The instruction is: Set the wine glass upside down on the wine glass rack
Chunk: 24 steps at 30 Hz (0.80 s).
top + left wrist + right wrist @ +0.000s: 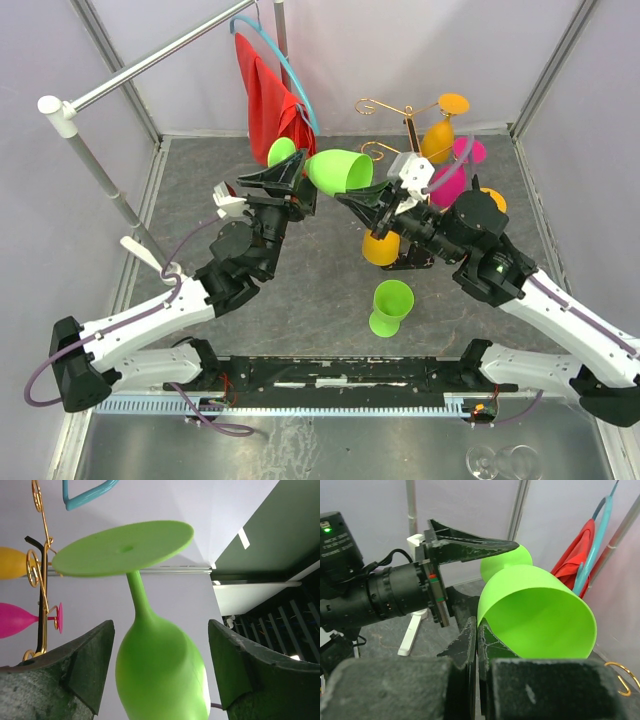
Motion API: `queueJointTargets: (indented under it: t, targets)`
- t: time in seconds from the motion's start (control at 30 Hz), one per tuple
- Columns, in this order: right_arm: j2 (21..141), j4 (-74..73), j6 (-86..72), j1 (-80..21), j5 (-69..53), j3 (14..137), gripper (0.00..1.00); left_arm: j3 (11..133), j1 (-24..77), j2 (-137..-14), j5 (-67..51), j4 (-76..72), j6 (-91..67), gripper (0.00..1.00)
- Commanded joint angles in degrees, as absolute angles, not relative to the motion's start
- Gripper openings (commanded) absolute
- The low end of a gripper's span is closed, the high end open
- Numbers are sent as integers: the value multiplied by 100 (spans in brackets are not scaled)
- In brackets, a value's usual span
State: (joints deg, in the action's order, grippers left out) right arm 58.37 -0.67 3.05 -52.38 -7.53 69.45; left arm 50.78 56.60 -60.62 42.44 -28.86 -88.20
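A lime-green wine glass hangs in the air on its side, foot to the left and mouth to the right. My right gripper is shut on its rim; in the right wrist view the pinched fingertips meet at the edge of the glass. My left gripper stands open around the bowl, with a gap on each side. The gold wine glass rack rises behind, and its scrolls show at the left of the left wrist view.
Orange, magenta and yellow glasses hang on the rack. Another green glass stands upright on the table. A blue hanger with red cloth hangs from a metal rail. Clear glasses sit bottom right.
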Motion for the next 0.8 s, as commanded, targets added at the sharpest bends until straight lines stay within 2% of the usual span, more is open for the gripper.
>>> queueJointTargets:
  t: [0.0,0.13,0.3,0.5,0.63,0.77]
  targets:
    - [5559,341,308,-5371,-823,6876,1,5043,5654,-6086,4621,-3235,-8624,79]
    - [5518,293,365,-5441,-738,6843,1,5009,5649,-6082,4710,-3301,-8532,68]
    - [5595,289,428,-5505,-677,6846,1,5027,5650,-6100,4710,-3338,-8432,49]
    - [5627,302,495,-5606,-527,6838,1,5052,5643,-6139,4699,-3357,-8389,35]
    - [5678,346,542,-5659,-404,6847,1,5114,5648,-6210,4606,-3358,-8376,32]
    - [5796,348,623,-5758,-239,6871,1,5181,5649,-6281,4579,-3283,-8408,37]
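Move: Lying on its side with the foot to the left, the green wine glass is held by its rim in the right hand. Its middle is about 4 cm right of and 1 cm ahead of the open left hand; from the right hand it is some 5 cm ahead and 4 cm left, and the left gripper is about 6 cm ahead and 8 cm left. The rack's top stands roughly 15 cm ahead and 12 cm right of the right hand, a little lower. A hanging orange glass is 7 cm right of that hand, 1 cm back, well below. Closing from wide open to about a third, the left fingers come in from above and below around the green glass's stem, near the neck of the bowl, while that hand creeps forward about 1 cm and turns slightly counter-clockwise. The right hand eases back some 2 cm early on, then holds still, its shut fingers keeping their pinch on the rim. ##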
